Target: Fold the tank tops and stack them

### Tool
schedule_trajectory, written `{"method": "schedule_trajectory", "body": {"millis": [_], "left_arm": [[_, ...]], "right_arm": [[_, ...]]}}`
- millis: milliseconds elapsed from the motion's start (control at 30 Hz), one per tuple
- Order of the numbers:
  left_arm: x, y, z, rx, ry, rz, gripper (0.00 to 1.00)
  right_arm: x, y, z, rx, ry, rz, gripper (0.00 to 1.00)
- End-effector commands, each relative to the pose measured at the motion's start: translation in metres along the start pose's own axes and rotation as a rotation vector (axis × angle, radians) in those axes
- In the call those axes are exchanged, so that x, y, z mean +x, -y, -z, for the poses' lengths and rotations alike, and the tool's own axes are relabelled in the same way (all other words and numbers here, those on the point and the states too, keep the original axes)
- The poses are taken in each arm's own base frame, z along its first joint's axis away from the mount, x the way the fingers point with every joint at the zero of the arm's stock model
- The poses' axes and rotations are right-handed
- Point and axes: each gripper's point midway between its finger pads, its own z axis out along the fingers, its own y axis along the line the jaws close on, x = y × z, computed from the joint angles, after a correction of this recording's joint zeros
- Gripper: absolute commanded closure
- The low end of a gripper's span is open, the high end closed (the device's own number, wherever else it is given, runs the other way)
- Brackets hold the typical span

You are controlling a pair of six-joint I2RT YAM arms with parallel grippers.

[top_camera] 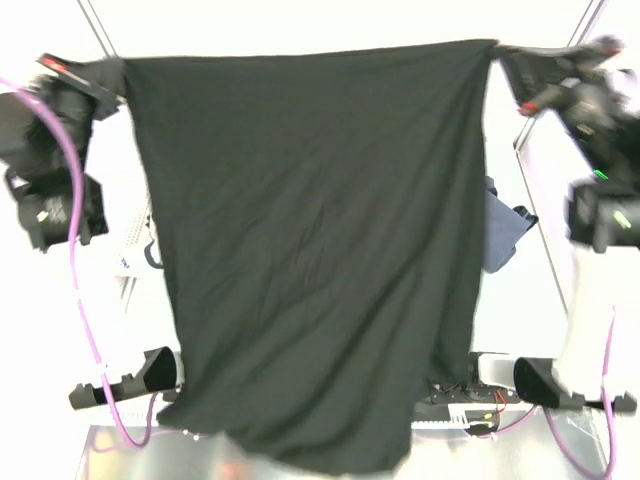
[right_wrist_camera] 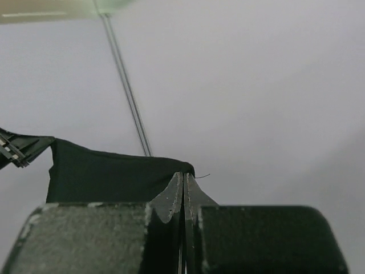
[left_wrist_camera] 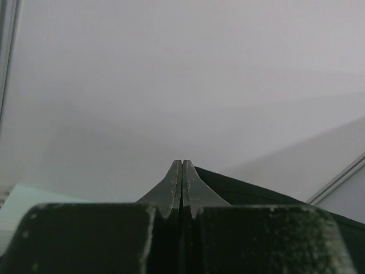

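Note:
The large black tank top [top_camera: 310,250] hangs spread wide in the air, stretched between my two grippers and covering most of the top view. My left gripper [top_camera: 118,72] is shut on its upper left corner, my right gripper [top_camera: 497,50] on its upper right corner. In the left wrist view the closed gripper [left_wrist_camera: 182,162] pinches the black cloth [left_wrist_camera: 256,191], which runs off to the right. In the right wrist view the closed gripper [right_wrist_camera: 183,174] holds the cloth's edge [right_wrist_camera: 108,174], which stretches left. A part of the blue-grey tank top [top_camera: 503,235] shows behind the black one's right edge.
The arm bases [top_camera: 140,375] [top_camera: 545,380] sit at the near table edge, partly behind the hanging hem. A pink cable [top_camera: 75,250] loops down the left side. A white perforated piece [top_camera: 135,240] lies at the left. A thin metal rod [right_wrist_camera: 128,91] crosses the background.

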Motion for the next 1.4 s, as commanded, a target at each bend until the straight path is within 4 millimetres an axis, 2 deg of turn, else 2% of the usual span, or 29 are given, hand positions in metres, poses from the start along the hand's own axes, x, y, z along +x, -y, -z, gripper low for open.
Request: {"method": "schedule_trajectory", "body": {"millis": [0,33,67,100,133,200,233,267,333,367,400,433,467,533,567,600,633,667,700,733,767,833,867,967,1033,1133,1267,1300,1367], "left_arm": [[0.022,-0.012,-0.011,0.028,-0.022,0.012,1.0],[0.026,-0.016,-0.017,0.043,-0.008,0.008,1.0],[0.057,-0.041,-0.026,0.0,-0.058,0.03,1.0],[0.069,-0.052,-0.03,-0.011,-0.069,0.037,1.0],[0.09,-0.068,-0.037,-0.027,-0.09,0.048,1.0],[0.12,-0.091,-0.055,-0.04,-0.128,0.065,1.0],[0.143,-0.106,-0.06,-0.062,-0.164,0.084,1.0],[0.172,-0.123,-0.071,-0.088,-0.214,0.105,1.0],[0.196,-0.139,-0.086,-0.102,-0.216,0.106,1.0],[0.226,-0.152,-0.097,-0.124,-0.258,0.12,1.0],[0.239,-0.16,-0.104,-0.139,-0.271,0.125,1.0],[0.245,-0.165,-0.114,-0.159,-0.264,0.128,1.0],[0.277,-0.178,-0.125,-0.182,-0.313,0.135,1.0],[0.288,-0.18,-0.144,-0.187,-0.321,0.12,1.0],[0.323,-0.191,-0.153,-0.207,-0.376,0.125,1.0],[0.336,-0.197,-0.157,-0.221,-0.404,0.125,1.0],[0.33,-0.19,-0.172,-0.201,-0.386,0.114,1.0],[0.361,-0.204,-0.179,-0.224,-0.432,0.118,1.0],[0.371,-0.208,-0.184,-0.23,-0.445,0.116,1.0],[0.365,-0.203,-0.196,-0.22,-0.443,0.113,1.0],[0.393,-0.216,-0.198,-0.236,-0.487,0.119,1.0],[0.396,-0.217,-0.208,-0.233,-0.495,0.113,1.0],[0.41,-0.222,-0.207,-0.241,-0.518,0.117,1.0],[0.42,-0.227,-0.206,-0.244,-0.525,0.112,1.0],[0.427,-0.225,-0.202,-0.241,-0.545,0.102,1.0],[0.435,-0.221,-0.195,-0.238,-0.568,0.101,1.0],[0.436,-0.209,-0.17,-0.229,-0.574,0.102,1.0],[0.431,-0.205,-0.169,-0.216,-0.553,0.096,1.0],[0.43,-0.206,-0.15,-0.235,-0.561,0.088,1.0]], "right_arm": [[0.028,0.026,-0.016,0.0,-0.009,-0.064,1.0],[0.06,0.048,-0.021,0.032,-0.058,-0.11,1.0],[0.07,0.056,-0.024,0.039,-0.065,-0.123,1.0],[0.082,0.066,-0.028,0.051,-0.071,-0.141,1.0],[0.112,0.087,-0.032,0.082,-0.122,-0.185,1.0],[0.137,0.105,-0.041,0.08,-0.138,-0.207,1.0],[0.174,0.13,-0.046,0.115,-0.189,-0.258,1.0],[0.19,0.138,-0.049,0.119,-0.207,-0.277,1.0],[0.224,0.157,-0.06,0.124,-0.238,-0.3,1.0],[0.26,0.177,-0.068,0.141,-0.285,-0.33,1.0],[0.28,0.188,-0.073,0.144,-0.307,-0.335,1.0],[0.301,0.185,-0.083,0.123,-0.334,-0.346,1.0],[0.336,0.204,-0.091,0.141,-0.372,-0.374,1.0],[0.365,0.217,-0.1,0.147,-0.389,-0.426,1.0],[0.38,0.227,-0.103,0.152,-0.394,-0.445,1.0],[0.403,0.242,-0.11,0.163,-0.398,-0.461,1.0],[0.415,0.253,-0.113,0.178,-0.399,-0.478,1.0],[0.426,0.259,-0.117,0.185,-0.397,-0.493,1.0],[0.447,0.276,-0.123,0.206,-0.399,-0.505,1.0],[0.456,0.285,-0.125,0.217,-0.402,-0.513,1.0],[0.465,0.293,-0.126,0.225,-0.404,-0.518,1.0],[0.488,0.315,-0.128,0.255,-0.409,-0.536,1.0],[0.496,0.32,-0.127,0.267,-0.41,-0.562,1.0],[0.514,0.339,-0.121,0.282,-0.395,-0.606,1.0],[0.528,0.34,-0.116,0.29,-0.405,-0.652,1.0],[0.531,0.334,-0.112,0.268,-0.416,-0.671,1.0],[0.529,0.323,-0.099,0.275,-0.441,-0.672,1.0],[0.521,0.337,-0.09,0.298,-0.434,-0.667,1.0],[0.507,0.333,-0.086,0.295,-0.425,-0.663,1.0]]}}
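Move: For the left hand, the table's far edge, where the black tank top's top edge is headed, lies roughly 43 cm ahead and 63 cm below; the white basket's middle is about 10 cm ahead, 17 cm left and 58 cm below. From the right hand that edge is some 50 cm ahead and 68 cm down, while the folded blue tank top lies about 20 cm ahead, 18 cm right and 67 cm below. Both hands, still pinching the top corners of the black tank top with shut fingers, sweep fast down and forward together over the far part of the table, the left sinking about 46 cm and the right about 52 cm, their fingers tipping from slightly upward to downward by some 45 to 55 degrees. The forward reach stops near 35 cm on the left and 45 cm on the right, then both ease back slightly, the left by about 3 cm, while still sinking. ##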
